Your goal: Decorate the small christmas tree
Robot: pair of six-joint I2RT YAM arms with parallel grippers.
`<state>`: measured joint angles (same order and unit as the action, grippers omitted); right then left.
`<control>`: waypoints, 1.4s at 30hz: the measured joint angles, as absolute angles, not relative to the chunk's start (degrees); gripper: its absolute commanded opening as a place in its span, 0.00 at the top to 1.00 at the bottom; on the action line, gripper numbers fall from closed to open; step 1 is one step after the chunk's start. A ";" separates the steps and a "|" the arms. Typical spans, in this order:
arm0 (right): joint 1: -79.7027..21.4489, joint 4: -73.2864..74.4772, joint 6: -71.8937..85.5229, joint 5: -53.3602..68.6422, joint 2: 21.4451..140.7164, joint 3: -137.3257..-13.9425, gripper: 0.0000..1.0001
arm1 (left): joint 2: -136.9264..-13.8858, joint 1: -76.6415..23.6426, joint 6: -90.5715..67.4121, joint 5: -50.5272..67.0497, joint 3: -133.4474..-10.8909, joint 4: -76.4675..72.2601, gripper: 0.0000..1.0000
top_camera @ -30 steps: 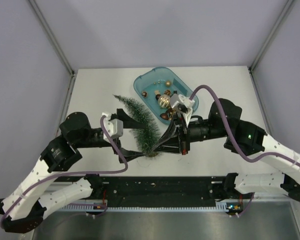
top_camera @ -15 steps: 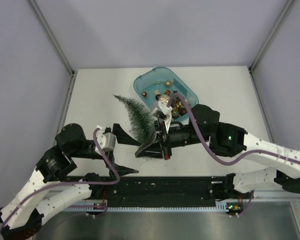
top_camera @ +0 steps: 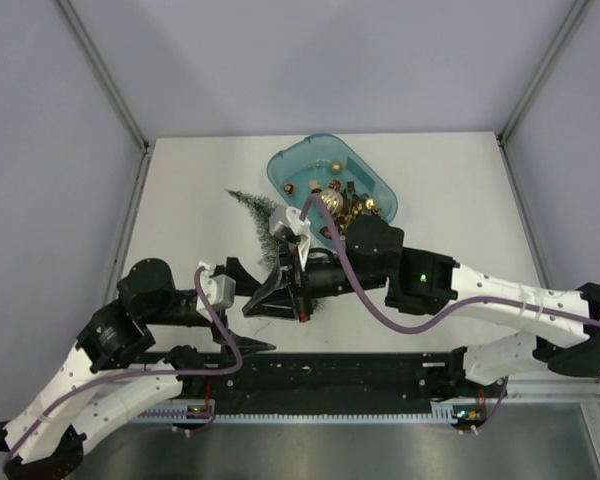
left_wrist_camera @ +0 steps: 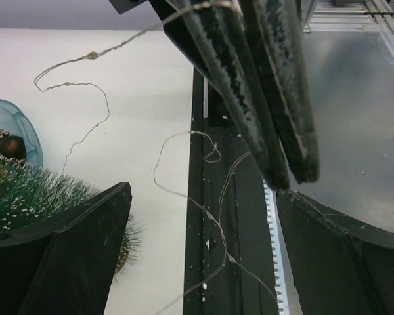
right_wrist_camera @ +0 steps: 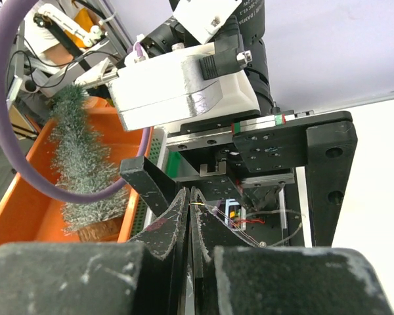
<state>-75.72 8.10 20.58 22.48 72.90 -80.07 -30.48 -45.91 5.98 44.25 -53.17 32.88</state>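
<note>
The small christmas tree [top_camera: 258, 209] lies on its side on the table, its lower half hidden under my right arm; its frosted green bristles [left_wrist_camera: 26, 197] show in the left wrist view. My right gripper [top_camera: 250, 307] reaches over the tree toward the near edge, shut on a thin light wire [right_wrist_camera: 261, 243] pinched at its tips [right_wrist_camera: 191, 194]. The wire [left_wrist_camera: 207, 214] trails in loose loops across the table and the black rail. My left gripper [top_camera: 260, 312] stands open around the right gripper's tips, its two fingers [left_wrist_camera: 72, 262] wide apart with only wire between them.
A teal tray [top_camera: 285, 165] with several small gold and brown ornaments sits at the back, just beyond the tree. The black base rail [top_camera: 320, 372] runs along the near edge. An orange crate [right_wrist_camera: 26, 203] holding another bristle tree shows off the table.
My right arm has swung left and toward the near edge across the tree, carrying the wire. My left gripper has drawn back from the tree and stays open.
</note>
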 measured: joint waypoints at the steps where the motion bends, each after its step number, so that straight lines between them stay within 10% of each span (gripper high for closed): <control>1: -75.85 7.81 20.60 22.46 73.43 -80.07 1.00 | -30.04 -45.89 6.24 43.77 -52.75 33.08 0.11; 13: -76.05 4.71 21.08 21.08 73.87 -80.01 1.00 | -27.14 -45.89 12.62 42.44 -51.62 38.06 0.93; 20: -76.09 4.25 21.69 19.66 73.10 -79.11 1.00 | -24.51 -45.78 16.58 40.14 -51.75 42.24 1.00; 28: -76.14 7.88 22.22 17.93 73.12 -78.74 0.60 | -20.29 -45.74 24.32 34.85 -54.37 53.23 1.00; 42: -76.14 17.47 20.75 14.50 72.51 -79.35 0.51 | -16.60 -45.67 31.64 16.60 -64.88 63.51 1.00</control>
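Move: The thin beaded string is pinched at the right hand's own pads and hangs between the left hand's open fingers, roughly 2 cm right, 1 cm back and 3 cm above the left hand point. From the right pads, the left gripper is about 2 cm left, 2 cm forward and 7 cm below. From the left hand, the lying tree's middle is some 24 cm ahead, 1 cm right and 28 cm below; the blue tray is about 39 cm ahead, 14 cm right, as low. Sinking a couple of centimetres, the left hand shuts its wide-open fingers on the string below the right fingertips, then draws it about 10 cm to its left, dipping and rising again, while its fingers swing forward and down and the wrist rolls. The right hand stays nearly in place, opens about halfway to release the string, and lowers some 4 cm. ##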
